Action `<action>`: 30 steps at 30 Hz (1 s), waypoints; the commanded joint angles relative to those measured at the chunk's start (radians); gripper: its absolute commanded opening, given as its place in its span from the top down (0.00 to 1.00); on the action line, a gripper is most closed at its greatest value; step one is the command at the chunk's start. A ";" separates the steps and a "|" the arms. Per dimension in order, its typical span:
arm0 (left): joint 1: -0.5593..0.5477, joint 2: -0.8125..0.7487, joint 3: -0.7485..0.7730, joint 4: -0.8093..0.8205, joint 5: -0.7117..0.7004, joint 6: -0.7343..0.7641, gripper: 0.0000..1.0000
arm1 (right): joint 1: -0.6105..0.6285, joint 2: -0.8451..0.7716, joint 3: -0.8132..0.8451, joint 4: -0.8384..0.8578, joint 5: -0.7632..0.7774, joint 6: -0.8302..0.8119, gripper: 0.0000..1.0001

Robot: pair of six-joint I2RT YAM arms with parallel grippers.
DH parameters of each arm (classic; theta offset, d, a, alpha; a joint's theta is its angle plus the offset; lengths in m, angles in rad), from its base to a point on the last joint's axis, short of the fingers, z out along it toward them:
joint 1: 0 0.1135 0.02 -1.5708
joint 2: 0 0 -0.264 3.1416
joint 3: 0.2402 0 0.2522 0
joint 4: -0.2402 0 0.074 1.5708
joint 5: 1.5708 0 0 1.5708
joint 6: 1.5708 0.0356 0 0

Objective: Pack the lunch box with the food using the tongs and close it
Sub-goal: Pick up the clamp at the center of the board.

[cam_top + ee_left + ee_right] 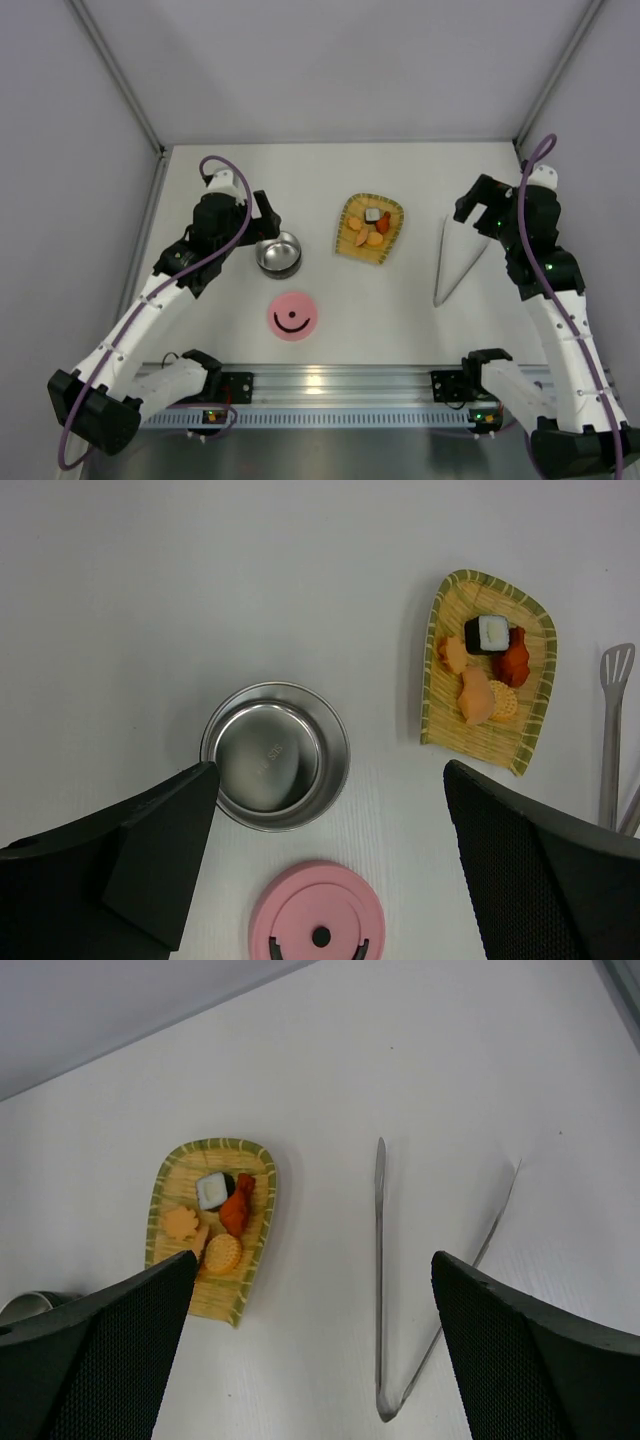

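Note:
The lunch box (279,254) (275,755) is a shiny steel bowl, upright and with nothing in it. Its pink lid (293,315) (316,915) lies flat beside it, toward the arms. Several pieces of food (371,228) (485,665) (215,1225) sit on a yellow woven tray. The pale V-shaped tongs (455,260) (612,740) (380,1280) lie on the table right of the tray. My left gripper (264,216) (330,770) hovers open above the bowl. My right gripper (470,205) (313,1257) hangs open above the tongs, holding nothing.
The yellow woven tray (393,207) (432,700) (155,1210) lies between bowl and tongs. Grey walls close the table at the left, back and right. A metal rail (320,385) with both arm bases runs along the near edge.

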 commanded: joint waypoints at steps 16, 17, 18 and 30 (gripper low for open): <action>-0.005 -0.020 0.022 0.006 -0.002 0.016 0.01 | 0.003 0.024 -0.068 -0.026 0.145 0.038 0.00; -0.004 -0.020 0.019 0.012 0.002 0.015 0.01 | 0.003 0.033 -0.108 -0.018 0.154 0.052 0.00; -0.005 -0.024 0.013 0.017 0.003 0.013 0.01 | 0.003 0.039 -0.130 -0.010 0.162 0.062 0.00; -0.005 -0.017 0.005 0.017 0.002 0.015 0.01 | 0.003 0.274 -0.296 0.131 0.211 0.139 0.01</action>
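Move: The clamp lies open on the table almost straight below the right hand, its middle about 1 cm ahead, 1 cm to the right and some 28 cm down, its hinge end nearest the robot. The woven plate of food is roughly 20 cm to the hand's left and 11 cm farther out, with the steel bowl about 43 cm left and 3 cm ahead of the hand. From the left hand the clamp is some 42 cm right, 1 cm back and 24 cm down. Towards the clamp, still untouched, the right hand first eases a little to the right at nearly the same height, then sinks quickly, some 18 cm in all. On the way down its fingers tip about 25 degrees further towards the table and swing slightly clockwise, staying wide open above the clamp's two legs. ##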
